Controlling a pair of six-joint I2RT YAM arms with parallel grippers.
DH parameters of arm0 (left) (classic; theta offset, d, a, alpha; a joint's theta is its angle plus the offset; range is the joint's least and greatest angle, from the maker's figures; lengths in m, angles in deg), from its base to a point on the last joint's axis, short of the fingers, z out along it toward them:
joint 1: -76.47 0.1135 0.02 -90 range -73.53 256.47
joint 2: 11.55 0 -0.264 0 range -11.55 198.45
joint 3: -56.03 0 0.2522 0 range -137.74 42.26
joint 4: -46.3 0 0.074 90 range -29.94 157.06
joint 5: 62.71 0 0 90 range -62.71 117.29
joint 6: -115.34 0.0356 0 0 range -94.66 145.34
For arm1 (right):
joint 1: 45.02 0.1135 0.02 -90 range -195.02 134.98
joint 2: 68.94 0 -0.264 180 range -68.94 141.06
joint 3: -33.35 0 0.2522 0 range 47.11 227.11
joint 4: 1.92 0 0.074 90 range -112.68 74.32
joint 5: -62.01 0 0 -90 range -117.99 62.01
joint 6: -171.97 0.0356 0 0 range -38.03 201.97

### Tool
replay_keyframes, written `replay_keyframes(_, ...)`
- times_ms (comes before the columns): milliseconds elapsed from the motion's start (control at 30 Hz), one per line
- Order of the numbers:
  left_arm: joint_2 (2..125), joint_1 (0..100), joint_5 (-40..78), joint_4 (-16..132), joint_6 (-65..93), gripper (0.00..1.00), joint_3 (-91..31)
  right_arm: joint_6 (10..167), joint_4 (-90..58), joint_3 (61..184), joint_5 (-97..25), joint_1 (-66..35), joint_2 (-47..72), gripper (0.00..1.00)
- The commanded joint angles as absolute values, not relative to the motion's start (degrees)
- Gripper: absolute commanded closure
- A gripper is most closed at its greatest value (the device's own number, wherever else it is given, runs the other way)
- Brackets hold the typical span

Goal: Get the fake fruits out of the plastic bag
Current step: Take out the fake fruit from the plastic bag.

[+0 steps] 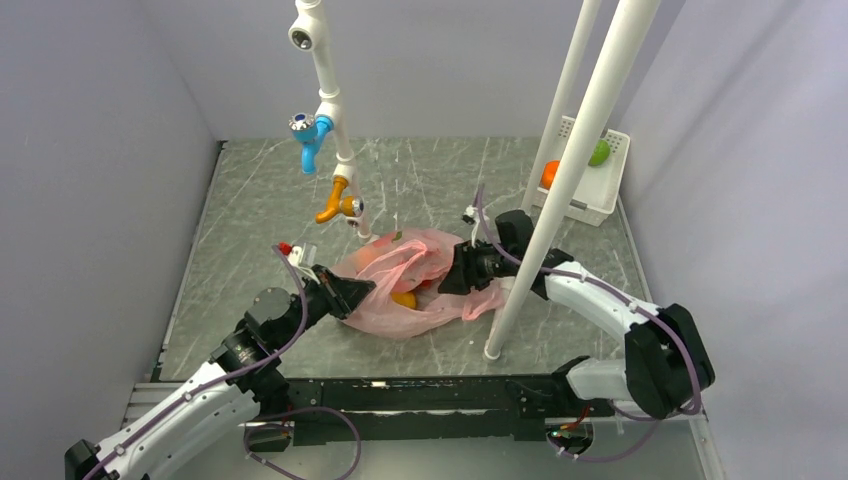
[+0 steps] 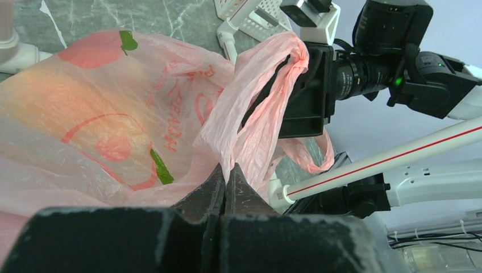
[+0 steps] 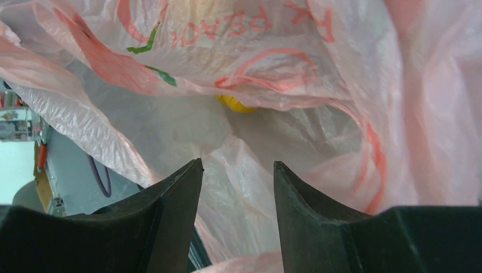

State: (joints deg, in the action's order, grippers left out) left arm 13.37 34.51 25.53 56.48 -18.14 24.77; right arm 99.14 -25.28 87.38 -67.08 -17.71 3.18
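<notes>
The pink plastic bag (image 1: 415,290) lies crumpled mid-table. Through its film I see a yellow-orange fake fruit (image 1: 404,299) and a red one (image 1: 426,285). My left gripper (image 1: 366,291) is shut on the bag's left edge; in the left wrist view its jaws (image 2: 227,169) pinch a fold of film. My right gripper (image 1: 448,274) is at the bag's right side. In the right wrist view its fingers (image 3: 237,165) stand apart, with loose film between them. A yellow fruit (image 3: 236,103) shows deeper inside the bag (image 3: 284,68).
A white slotted basket (image 1: 592,190) at the back right holds a green fruit (image 1: 599,152) and an orange one (image 1: 550,173). A slanted white pole (image 1: 560,190) stands on a foot (image 1: 493,351) beside my right arm. A white pipe with blue and orange taps (image 1: 325,130) hangs behind the bag.
</notes>
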Motion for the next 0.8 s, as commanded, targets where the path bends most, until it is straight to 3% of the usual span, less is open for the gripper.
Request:
replay_keyframes(0,13.89,34.67,24.02,52.78,-16.97,1.00,22.27,96.75,-19.99,92.43,-65.49,-13.95,5.39,0.47)
replay_keyframes(300,13.02,34.67,23.53,53.01,-15.89,1.00,21.58,94.75,-17.86,96.43,-63.52,-8.32,14.28,0.40)
replay_keyframes(533,11.22,34.72,23.97,53.43,-15.56,1.00,22.40,95.96,-11.91,96.21,-60.55,-7.60,17.54,0.44)
replay_keyframes(767,11.58,34.64,23.61,52.01,-16.70,1.00,23.64,94.13,-0.80,93.10,-48.37,-7.20,17.64,0.17)
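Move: The yellow fruit showing in the bag's mouth lies about 9 cm to the right gripper's left, 4 cm nearer the base and some 6 cm lower. The orange lump under the bag film is roughly 16 cm left of that gripper and 4 cm farther out; the white pole's foot is about 10 cm to its right and 13 cm back. From the left gripper, the yellow fruit lies some 6 cm right, 2 cm back and 10 cm below. Slide the right gripper about 6 cm to the left and 2 cm down into the bag's mouth, under the upper film, towards the yellow fruit, yawing slightly counter-clockwise. Then reach nearly 4 cm forward inside the bag while spreading the fingers wider and easing the yaw back. Keep the left gripper shut on the bag's rim, raising it about 1 cm to hold the mouth up. ##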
